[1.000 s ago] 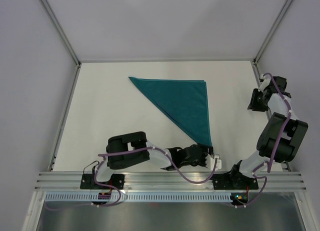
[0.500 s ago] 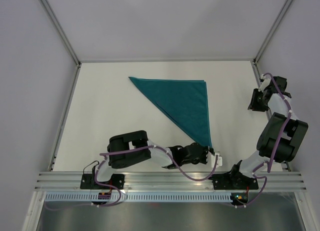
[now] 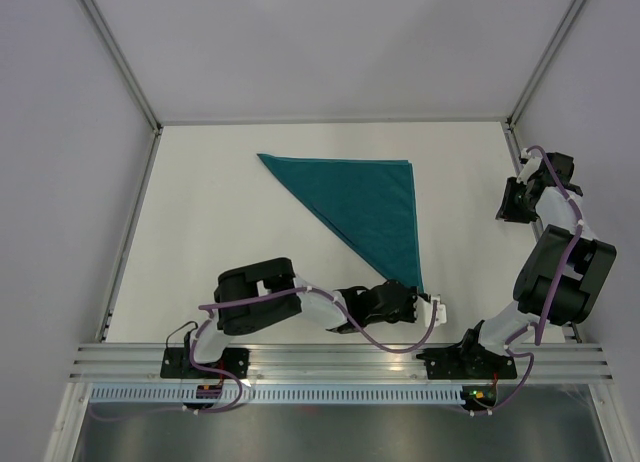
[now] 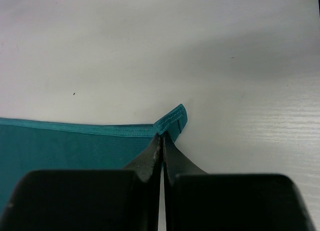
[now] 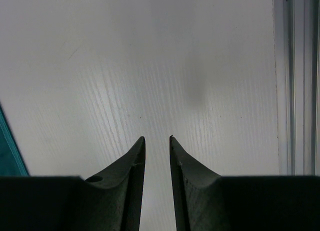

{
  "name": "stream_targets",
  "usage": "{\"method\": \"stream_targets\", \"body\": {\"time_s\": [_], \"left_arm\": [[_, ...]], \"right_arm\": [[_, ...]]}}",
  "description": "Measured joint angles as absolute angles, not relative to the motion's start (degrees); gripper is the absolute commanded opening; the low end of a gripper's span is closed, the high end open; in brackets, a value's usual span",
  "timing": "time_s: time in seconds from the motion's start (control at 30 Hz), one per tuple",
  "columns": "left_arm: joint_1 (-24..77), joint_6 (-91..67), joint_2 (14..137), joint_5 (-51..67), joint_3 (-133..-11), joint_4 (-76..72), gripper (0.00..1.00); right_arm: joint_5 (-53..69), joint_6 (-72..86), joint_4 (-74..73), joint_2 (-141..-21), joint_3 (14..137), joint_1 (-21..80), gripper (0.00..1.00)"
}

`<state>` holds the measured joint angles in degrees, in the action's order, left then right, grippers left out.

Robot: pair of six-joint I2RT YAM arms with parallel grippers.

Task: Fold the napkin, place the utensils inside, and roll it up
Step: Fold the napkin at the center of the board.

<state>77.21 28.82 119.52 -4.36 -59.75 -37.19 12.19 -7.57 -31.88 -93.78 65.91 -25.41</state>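
The teal napkin (image 3: 370,207) lies folded into a triangle on the white table, its long point reaching toward the near edge. My left gripper (image 3: 418,300) sits low at that near corner. In the left wrist view the napkin (image 4: 75,146) fills the lower left, and its hemmed tip curls up just past the left gripper (image 4: 162,137), which is shut on the corner. My right gripper (image 3: 510,200) hovers at the table's right side. It stands open by a narrow gap over bare table (image 5: 157,137), holding nothing. A sliver of napkin (image 5: 9,156) shows at the left edge there. The utensils are out of view.
A metal frame rail (image 5: 295,91) runs along the table's right edge close to the right gripper. Grey enclosure walls with aluminium posts (image 3: 125,57) bound the back and sides. The slotted mounting rail (image 3: 330,360) crosses the near edge by the arm bases.
The left jaws have closed from open onto the napkin's near corner, and the left arm has drawn slightly toward the back of the table. The right arm has stayed in place.
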Motion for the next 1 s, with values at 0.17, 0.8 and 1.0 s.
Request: {"method": "stream_targets", "body": {"time_s": [0.17, 0.8, 1.0], "left_arm": [[75.4, 25.3, 119.1, -4.3, -62.3, -33.0, 0.02], [52.1, 9.4, 115.2, -2.8, -72.4, -16.3, 0.02], [44.3, 5.8, 113.7, -1.8, -73.4, -12.3, 0.02]], "right_arm": [[12.2, -7.6, -31.9, -93.8, 65.9, -25.4, 0.31], [12.1, -7.6, -31.9, -93.8, 65.9, -25.4, 0.31], [12.2, -7.7, -31.9, -93.8, 65.9, -25.4, 0.31]]}}
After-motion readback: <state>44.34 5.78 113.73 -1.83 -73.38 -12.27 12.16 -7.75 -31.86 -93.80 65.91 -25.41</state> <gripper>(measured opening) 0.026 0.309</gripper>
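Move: My shut left fingers already hold the napkin's near corner, just above the board. The middle of the folded napkin, where I take the corner, lies about 25 cm ahead and 13 cm to the left, some 2 cm lower. The napkin's far right corner is roughly 38 cm straight ahead, its far left corner about 38 cm ahead and 42 cm left. From my right hand the napkin's middle lies some 36 cm left, 5 cm ahead and 7 cm down. Keeping the near corner pinched, I lift it about 5 cm and sweep my left hand 25 cm forward, first almost straight out, then curving left by some 14 cm over the middle of the napkin. My wrist swings roughly 40 degrees counter-clockwise as it goes and tilts somewhat. ##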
